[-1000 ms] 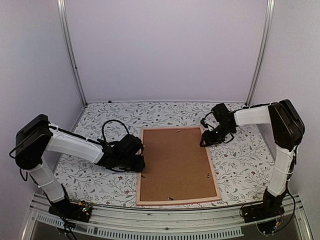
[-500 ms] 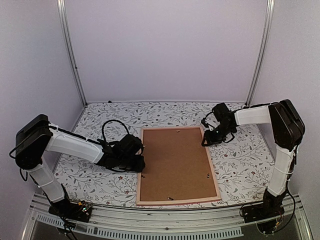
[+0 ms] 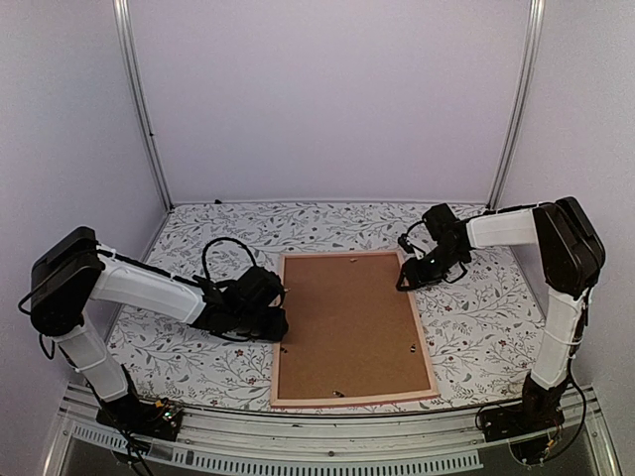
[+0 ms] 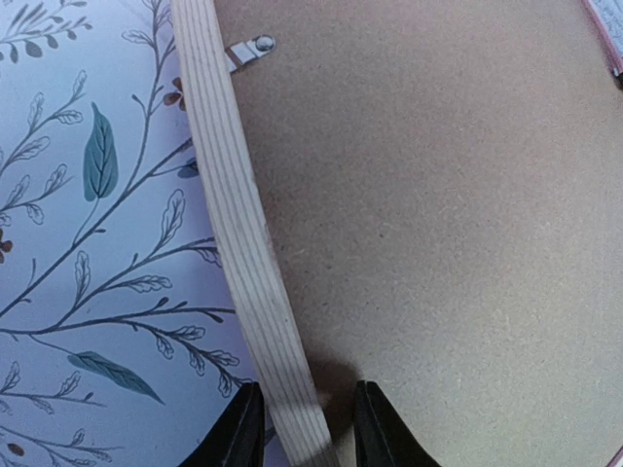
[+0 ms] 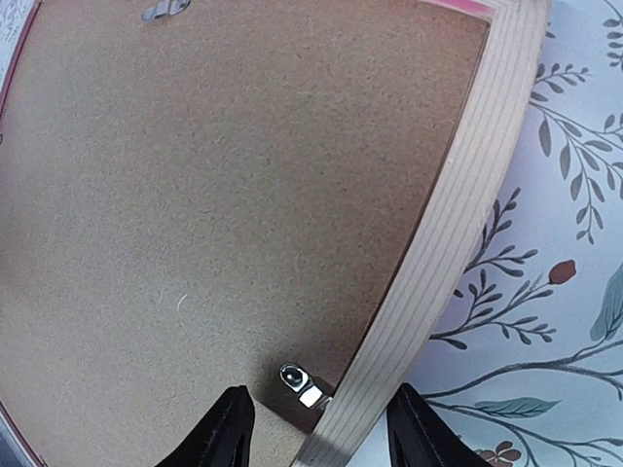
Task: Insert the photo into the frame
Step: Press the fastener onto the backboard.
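The pink frame [image 3: 425, 342] lies face down on the table, and the brown hardboard backing [image 3: 347, 322] fills its opening. The photo is out of view. My left gripper [image 3: 279, 325] is low at the frame's left edge. In the left wrist view it [image 4: 307, 428] stands open astride the pale wooden rail [image 4: 234, 214], with a gap on the backing side. My right gripper [image 3: 404, 281] is at the upper right edge. In the right wrist view it [image 5: 316, 428] is open astride the rail [image 5: 458, 214], and a small metal clip [image 5: 300, 382] lies between its fingers on the backing [image 5: 214, 195].
The tablecloth with a leaf pattern [image 3: 198, 357] covers the table on both sides of the frame. Other metal clips sit along the rails [image 4: 251, 49] [image 5: 164, 10]. White walls and metal posts [image 3: 144, 109] enclose the table on three sides.
My right gripper opened slightly wider at the frame's upper right edge. The left arm and the frame have not moved.
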Tool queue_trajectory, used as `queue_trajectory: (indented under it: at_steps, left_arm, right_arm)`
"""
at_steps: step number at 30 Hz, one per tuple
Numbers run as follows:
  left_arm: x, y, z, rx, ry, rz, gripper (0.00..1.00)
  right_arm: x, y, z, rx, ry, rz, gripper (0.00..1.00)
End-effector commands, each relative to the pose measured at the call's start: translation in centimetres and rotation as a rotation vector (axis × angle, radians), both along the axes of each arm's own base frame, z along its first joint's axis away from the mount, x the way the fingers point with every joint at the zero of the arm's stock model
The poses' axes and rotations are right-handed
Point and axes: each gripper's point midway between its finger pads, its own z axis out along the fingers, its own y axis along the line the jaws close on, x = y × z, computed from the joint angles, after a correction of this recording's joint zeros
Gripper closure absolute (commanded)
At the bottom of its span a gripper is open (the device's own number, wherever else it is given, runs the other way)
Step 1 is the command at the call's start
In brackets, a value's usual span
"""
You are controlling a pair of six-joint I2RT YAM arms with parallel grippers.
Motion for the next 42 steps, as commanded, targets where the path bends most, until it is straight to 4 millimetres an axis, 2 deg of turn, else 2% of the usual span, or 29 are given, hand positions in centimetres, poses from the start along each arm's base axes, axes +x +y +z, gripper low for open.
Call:
queue_trajectory:
  at_steps: [1, 6, 9, 12, 16, 18, 26, 31, 37, 42]
  left_arm:
    - [-1.4, 0.5, -1.9, 0.047, 0.048, -0.036, 0.66]
    - [-1.2, 0.3, -1.2, 0.034, 0.041, -0.029, 0.65]
    - [-0.9, 0.0, -0.4, 0.023, 0.025, -0.026, 0.63]
    - [-0.6, -0.2, 0.4, 0.008, 0.01, -0.023, 0.59]
    - [-0.1, -0.5, 1.1, -0.007, -0.003, -0.021, 0.49]
    - [0.1, -0.7, 1.4, -0.018, -0.007, -0.022, 0.45]
    - [0.7, -1.2, 1.8, -0.051, 0.006, -0.025, 0.34]
    - [0.8, -1.0, 1.7, -0.05, 0.017, -0.031, 0.31]
    - [0.6, -0.9, 0.9, -0.054, 0.044, -0.036, 0.29]
    - [0.4, -0.8, 0.3, -0.048, 0.056, -0.028, 0.3]
  right_arm:
    - [0.0, 0.3, 1.1, 0.057, 0.014, -0.021, 0.48]
    - [-0.9, -0.7, 1.8, 0.055, 0.042, -0.086, 0.42]
    - [-2.1, -1.4, 1.9, 0.046, 0.07, -0.138, 0.33]
    - [-3.6, -2.5, 2.3, 0.023, 0.081, -0.181, 0.29]
    - [-5.8, -3.5, 3.0, -0.013, 0.082, -0.247, 0.26]
    - [-7.5, -4.0, 2.6, -0.044, 0.1, -0.269, 0.25]
    - [-13.6, -4.0, 1.5, -0.095, 0.146, -0.32, 0.22]
    - [-16.1, -2.5, 1.6, -0.06, 0.151, -0.28, 0.21]
    - [-17.3, -1.5, 1.4, -0.069, 0.147, -0.258, 0.21]
    - [-17.4, -1.7, 0.9, -0.101, 0.143, -0.263, 0.25]
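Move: The right hand is at the frame's right rail by the upper right fastener, roughly 1 cm ahead and 1 cm left of its fingertips. The lower right fastener, next in line, lies about 17 cm back and 1 cm left, about 1 cm lower; the bottom fastener is some 28 cm back and 16 cm left. From the left hand, straddling the left rail, the lower right fastener lies some 5 cm back and 28 cm right, while the lower left fastener is about 5 cm straight back. The right hand leaves the upper right fastener and travels back about 17.5 cm along the right rail, arcing up nearly 3 cm and bowing a little to the right before sinking partway, its fingers spreading wide and the wrist turning some 13 degrees clockwise as it comes in over the lower right fastener, with no touch to be made out there. Meanwhile the left hand stays almost in place at the left rail and spreads its fingers from about a third to well open, easing barely 1 cm up and to the right. ##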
